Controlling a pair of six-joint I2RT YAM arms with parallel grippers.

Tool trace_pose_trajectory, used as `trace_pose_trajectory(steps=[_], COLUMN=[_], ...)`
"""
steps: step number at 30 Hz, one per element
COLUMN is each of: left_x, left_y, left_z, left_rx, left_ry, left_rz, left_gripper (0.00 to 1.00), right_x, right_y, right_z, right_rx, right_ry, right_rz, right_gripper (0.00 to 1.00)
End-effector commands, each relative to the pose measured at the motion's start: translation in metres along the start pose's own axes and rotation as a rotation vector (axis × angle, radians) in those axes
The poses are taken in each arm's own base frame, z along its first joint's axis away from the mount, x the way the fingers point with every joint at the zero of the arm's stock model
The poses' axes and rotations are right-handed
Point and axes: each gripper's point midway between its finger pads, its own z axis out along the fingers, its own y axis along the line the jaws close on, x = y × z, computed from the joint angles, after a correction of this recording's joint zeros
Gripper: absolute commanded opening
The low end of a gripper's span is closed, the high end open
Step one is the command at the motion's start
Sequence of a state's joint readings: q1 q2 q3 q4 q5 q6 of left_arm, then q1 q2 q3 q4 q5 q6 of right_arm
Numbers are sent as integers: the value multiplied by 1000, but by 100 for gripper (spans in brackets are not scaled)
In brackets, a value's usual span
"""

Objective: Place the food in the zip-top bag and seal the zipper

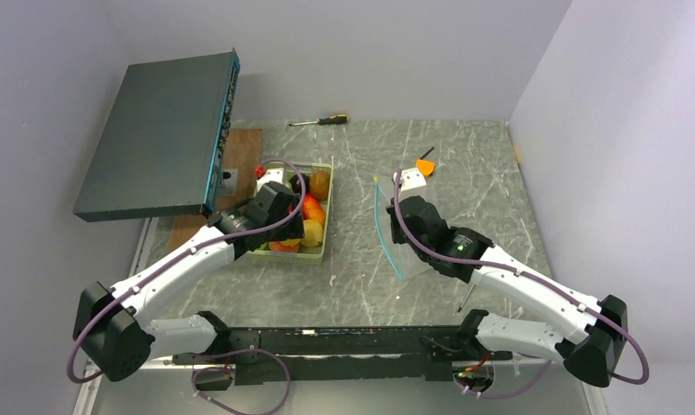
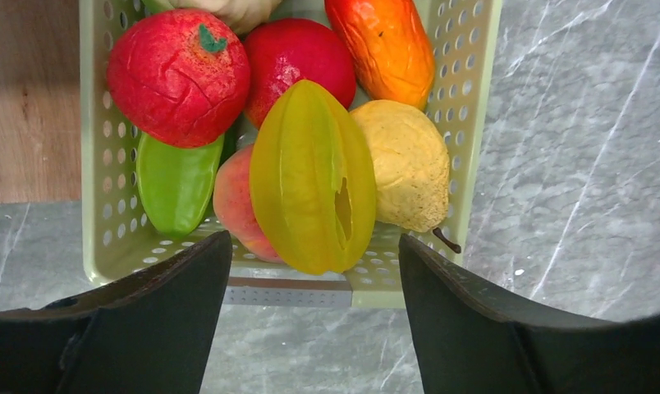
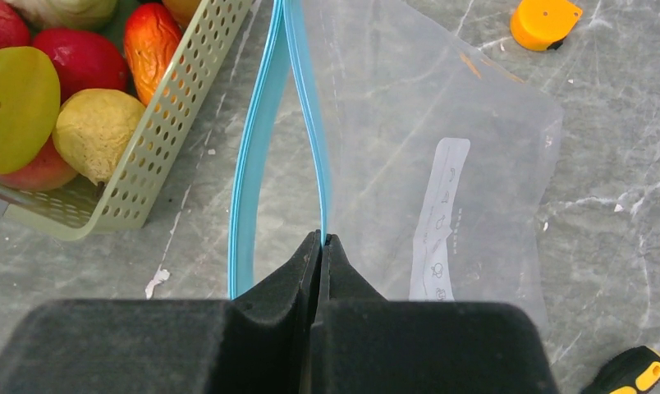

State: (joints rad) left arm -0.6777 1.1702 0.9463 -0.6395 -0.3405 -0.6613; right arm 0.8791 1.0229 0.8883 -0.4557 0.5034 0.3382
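Observation:
The food lies heaped in a pale green perforated tray (image 2: 105,164) (image 1: 329,207): a yellow starfruit (image 2: 310,176), a red fruit (image 2: 179,78), a yellow pear (image 2: 409,164) and a green pepper (image 2: 175,185). My left gripper (image 2: 314,271) (image 1: 290,223) hangs open over the tray's near end, with the starfruit just beyond its tips. The clear zip-top bag (image 3: 442,107) is partly lifted to the right of the tray. Its teal zipper (image 3: 257,148) (image 1: 381,225) gapes in a narrow loop. My right gripper (image 3: 321,238) (image 1: 402,206) is shut on the zipper's right-hand lip.
A small orange tool (image 1: 425,166) (image 3: 544,20) lies beyond the bag. One screwdriver (image 1: 320,120) is at the back of the table, and a yellow-and-black handle (image 3: 634,373) lies near the bag's right corner. A dark flat box (image 1: 158,134) leans at the left over a wooden board (image 1: 245,147).

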Motion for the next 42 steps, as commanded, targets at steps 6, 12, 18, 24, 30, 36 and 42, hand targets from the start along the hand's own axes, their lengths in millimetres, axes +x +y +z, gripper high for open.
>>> trace_pose_trajectory(steps=[6, 12, 18, 24, 30, 36, 42], left_x=[-7, -5, -3, 1, 4, -4, -19], left_y=[-4, -1, 0, 3, 1, 1, -3], left_z=[19, 28, 33, 36, 36, 24, -5], left_rx=[7, -30, -43, -45, -30, -17, 36], left_ry=[-17, 5, 8, -1, 13, -2, -40], left_rz=[3, 16, 18, 10, 19, 17, 6], left_gripper=[69, 67, 62, 58, 51, 38, 34], right_x=[-17, -20, -17, -18, -18, -19, -18], right_y=[6, 6, 6, 7, 7, 6, 7], right_z=[-1, 0, 1, 2, 1, 0, 1], right_rx=[-19, -14, -15, -17, -17, -16, -24], right_ry=[-46, -53, -50, -51, -56, -61, -61], right_rz=[3, 3, 2, 5, 10, 14, 18], right_gripper=[0, 0, 0, 0, 0, 0, 0])
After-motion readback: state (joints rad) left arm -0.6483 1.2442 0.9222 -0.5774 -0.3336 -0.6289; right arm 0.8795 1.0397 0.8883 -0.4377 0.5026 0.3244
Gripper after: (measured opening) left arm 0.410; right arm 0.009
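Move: The yellow star fruit on top of the basket's pile is about 3 cm ahead of the left hand, in line sideways and some 4 cm below. The pale yellow pear is 5 cm to the right of it, level fore and aft; the dark red fruit lies 4 cm beyond it, and the tomato 3 cm beyond and 5 cm to the left, all slightly lower. From the right hand, the star fruit is about 21 cm left, 3 cm ahead and 9 cm below. The left fingers straddle and pinch the star fruit by its two sides, closing from wide to about half that gap once the hand has sunk some 3 cm and reached about 2 cm forward over it. With the grip made, the hand begins easing up and back by roughly 1 cm, its wrist almost unturned. ##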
